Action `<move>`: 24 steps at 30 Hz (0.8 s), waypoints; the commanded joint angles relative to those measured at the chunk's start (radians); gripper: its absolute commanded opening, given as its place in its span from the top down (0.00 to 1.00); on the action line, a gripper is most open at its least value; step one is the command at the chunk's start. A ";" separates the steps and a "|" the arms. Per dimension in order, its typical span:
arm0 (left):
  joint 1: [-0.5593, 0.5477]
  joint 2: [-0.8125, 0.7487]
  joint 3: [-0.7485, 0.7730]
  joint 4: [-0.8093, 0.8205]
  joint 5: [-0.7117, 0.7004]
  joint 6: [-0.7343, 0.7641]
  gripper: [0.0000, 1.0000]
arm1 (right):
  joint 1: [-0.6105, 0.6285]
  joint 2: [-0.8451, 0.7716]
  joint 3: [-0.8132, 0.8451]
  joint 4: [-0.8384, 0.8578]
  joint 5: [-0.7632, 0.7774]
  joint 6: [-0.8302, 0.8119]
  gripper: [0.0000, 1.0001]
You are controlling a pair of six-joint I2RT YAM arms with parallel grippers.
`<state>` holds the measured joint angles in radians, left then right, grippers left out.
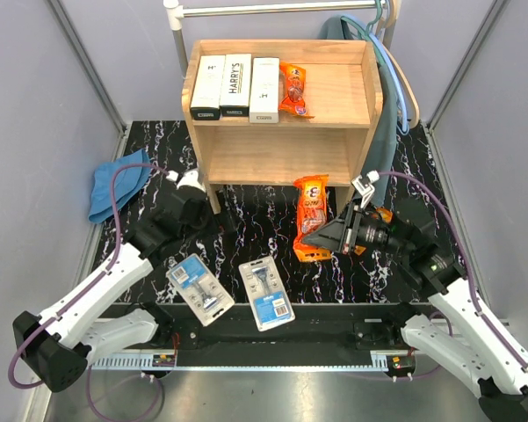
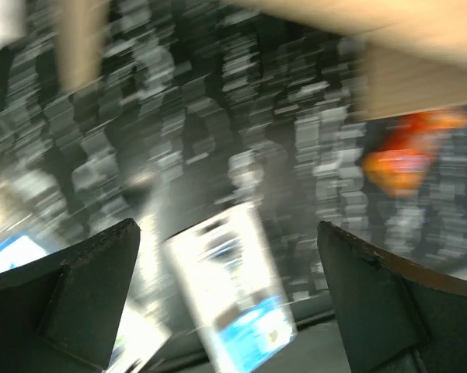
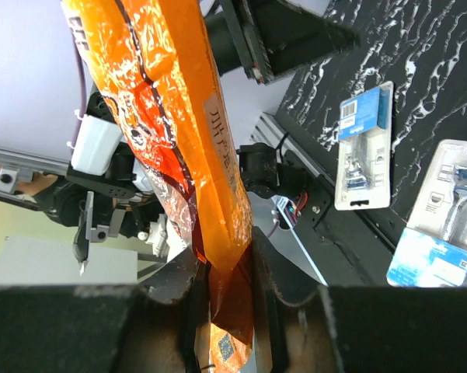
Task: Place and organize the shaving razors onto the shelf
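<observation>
On the top tier of the wooden shelf lie three long white razor boxes and one orange pouch. My right gripper is shut on the end of another orange pouch, held above the mat in front of the shelf. Two blue-backed blister cards lie flat near the front edge. My left gripper hangs open and empty by the shelf's left leg. The left wrist view is blurred, with two blister cards below the fingers.
A blue cloth lies at the left edge of the black marbled mat. A metal clothes rail with a hanger and a grey garment stands behind and right of the shelf. A bit of orange shows behind my right wrist.
</observation>
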<state>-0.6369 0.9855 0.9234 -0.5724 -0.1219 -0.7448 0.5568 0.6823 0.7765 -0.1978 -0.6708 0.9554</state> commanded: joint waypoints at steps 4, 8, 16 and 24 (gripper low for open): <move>-0.001 -0.039 -0.014 -0.270 -0.199 0.002 0.01 | 0.006 0.088 0.194 -0.190 0.037 -0.098 0.97; -0.001 -0.031 -0.052 -0.250 -0.167 0.007 0.01 | 0.008 0.118 0.268 -0.265 0.040 -0.119 0.98; -0.001 -0.024 -0.110 -0.221 -0.116 0.019 0.01 | 0.006 0.183 0.431 -0.429 0.057 -0.179 0.99; -0.003 -0.027 -0.153 -0.193 -0.084 0.019 0.01 | 0.008 0.301 0.694 -0.601 0.103 -0.279 0.99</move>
<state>-0.6369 0.9691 0.7845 -0.8131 -0.2356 -0.7368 0.5568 0.9382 1.3117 -0.7029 -0.6086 0.7586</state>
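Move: The left hand, open and empty, has the left razor blister pack about 9 cm back, 11 cm to its left and 20 cm below; the right blister pack lies some 10 cm back and 5 cm to the hand's right, at the same depth. The right hand holds an orange packet. From this hand the free spot on the upper board is roughly 28 cm ahead, 3 cm right and 5 cm higher, with the first orange packet 28 cm ahead, 6 cm left and 6 cm above. Bring the left gripper down some 9 cm with its fingers kept wide open, swinging it left and back towards the left blister pack, quickly leftward at first and then mostly sinking, and tip its fingers about 15 degrees more downward as its left side rolls up. Meanwhile keep the right gripper pinching the orange packet and raise it about 6 cm, edging slightly forward, towards the height of the upper board. ##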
